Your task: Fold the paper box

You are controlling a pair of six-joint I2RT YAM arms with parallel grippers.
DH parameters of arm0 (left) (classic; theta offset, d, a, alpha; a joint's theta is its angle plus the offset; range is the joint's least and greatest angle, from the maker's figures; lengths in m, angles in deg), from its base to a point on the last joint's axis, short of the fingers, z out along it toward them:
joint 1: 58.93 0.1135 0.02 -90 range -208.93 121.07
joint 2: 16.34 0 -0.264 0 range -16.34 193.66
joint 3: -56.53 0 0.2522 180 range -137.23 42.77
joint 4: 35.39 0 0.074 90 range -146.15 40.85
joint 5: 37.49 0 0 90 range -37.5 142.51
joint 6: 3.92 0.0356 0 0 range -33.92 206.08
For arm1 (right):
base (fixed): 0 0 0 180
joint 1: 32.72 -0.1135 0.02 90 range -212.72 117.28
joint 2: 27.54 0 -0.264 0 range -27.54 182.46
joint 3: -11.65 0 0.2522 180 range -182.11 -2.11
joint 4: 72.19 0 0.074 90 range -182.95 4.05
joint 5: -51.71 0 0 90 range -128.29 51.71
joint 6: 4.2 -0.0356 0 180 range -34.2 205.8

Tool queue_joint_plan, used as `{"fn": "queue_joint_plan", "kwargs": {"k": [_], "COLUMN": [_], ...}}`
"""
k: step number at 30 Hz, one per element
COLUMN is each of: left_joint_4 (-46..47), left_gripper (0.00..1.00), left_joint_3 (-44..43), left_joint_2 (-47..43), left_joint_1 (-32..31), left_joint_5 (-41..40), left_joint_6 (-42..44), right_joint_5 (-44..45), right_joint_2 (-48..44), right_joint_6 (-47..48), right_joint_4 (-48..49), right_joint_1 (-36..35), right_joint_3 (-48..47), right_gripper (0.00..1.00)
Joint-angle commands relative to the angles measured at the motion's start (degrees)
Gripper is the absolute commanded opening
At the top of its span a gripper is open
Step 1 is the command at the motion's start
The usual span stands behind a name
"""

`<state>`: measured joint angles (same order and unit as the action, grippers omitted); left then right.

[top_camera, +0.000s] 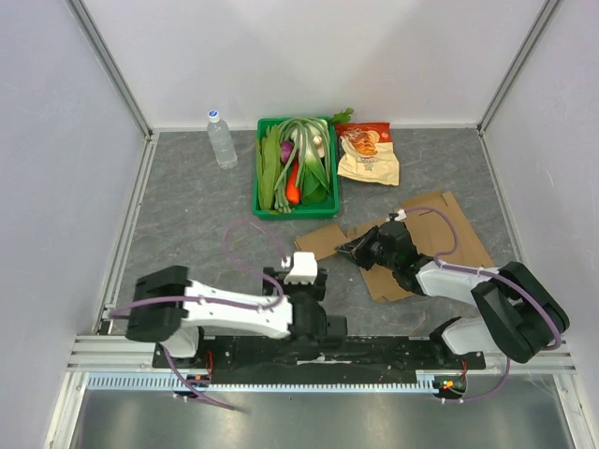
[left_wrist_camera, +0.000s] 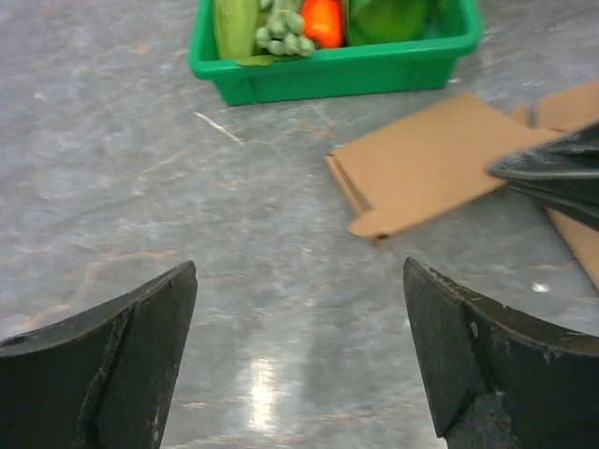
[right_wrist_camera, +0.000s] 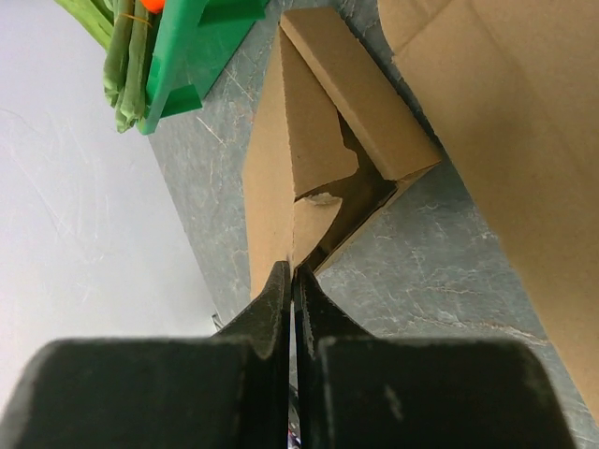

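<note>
The paper box (top_camera: 440, 229) is a flat brown cardboard blank lying on the grey table to the right of centre. One flap of it (right_wrist_camera: 281, 178) is lifted at its left end. My right gripper (top_camera: 344, 246) is shut on that flap's edge, and in the right wrist view the jaws (right_wrist_camera: 291, 271) pinch the thin cardboard at their tips. My left gripper (top_camera: 301, 271) hovers over bare table just left of the box, and its fingers (left_wrist_camera: 299, 271) are wide open with nothing between them. In the left wrist view the box (left_wrist_camera: 430, 164) lies ahead to the right, and the right gripper (left_wrist_camera: 552, 173) reaches in from the right edge.
A green bin (top_camera: 265, 201) filled with vegetables stands behind the box. A plastic water bottle (top_camera: 221, 138) stands to its left and a snack bag (top_camera: 368, 154) lies to its right. White walls close the table on three sides.
</note>
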<state>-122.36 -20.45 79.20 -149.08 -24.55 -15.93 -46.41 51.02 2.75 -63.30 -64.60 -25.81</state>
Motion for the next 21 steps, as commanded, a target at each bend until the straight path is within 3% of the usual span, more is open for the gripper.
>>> {"fn": "queue_joint_plan", "kwargs": {"k": [1,2,4,7,8,14,19,21], "left_joint_4": [32.3,47.2,55.1,56.1,57.7,72.2,81.4,83.5], "left_gripper": [0.94,0.95,0.97,0.98,0.98,0.82,0.72,0.63], "left_joint_3": [3.1,8.7,11.8,12.9,15.2,25.3,25.2,23.5], "left_joint_2": [-13.1,-16.8,-24.7,-29.3,-30.4,-37.8,-30.8,-26.7], "left_joint_1": [9.2,10.5,11.7,17.9,19.6,29.5,33.8,33.9], "left_joint_5": [11.6,18.5,21.6,33.0,41.4,63.6,72.7,76.2], "left_joint_6": [59.8,67.4,74.4,72.1,71.9,67.4,66.9,67.9], "right_joint_5": [0.6,0.6,0.5,0.8,0.7,-0.8,-1.0,-1.1], "right_joint_2": [-1.8,-1.9,-1.8,-1.5,-1.2,0.6,2.6,2.9], "right_joint_6": [1.6,1.4,0.7,1.1,1.3,2.5,1.7,1.9], "right_joint_4": [0.8,0.9,2.4,4.4,4.6,8.1,11.0,11.4], "right_joint_1": [0.1,0.1,0.1,0.1,0.1,0.1,-0.8,-1.2], "right_joint_3": [2.5,2.7,3.3,3.8,3.7,5.3,6.4,6.1], "right_gripper": [0.00,0.00,0.00,0.00,0.00,0.00,0.00,0.00]}}
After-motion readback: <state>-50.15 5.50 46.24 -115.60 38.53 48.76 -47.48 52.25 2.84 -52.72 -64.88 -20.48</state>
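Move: The half-folded paper box lies about 12 cm ahead of my left hand, some 6 cm to its right and roughly 10 cm below. The green crate's middle stands about 17 cm beyond the box and 6 cm left of it; the flat cardboard is centred some 20 cm right of the box, level with it. From my right hand, already at the box's edge, its middle is about 3 cm ahead, 3 cm left and 3 cm below. I swing my open left hand forward about 5 cm and some 3 cm right towards the paper box, rising first, then easing back down. Meanwhile its wrist tips down, rolls its left side lower and turns clockwise about 30 degrees, and the fingers narrow partway without reaching the cardboard. My shut right fingers keep their hold on the box's edge nearly in place. ##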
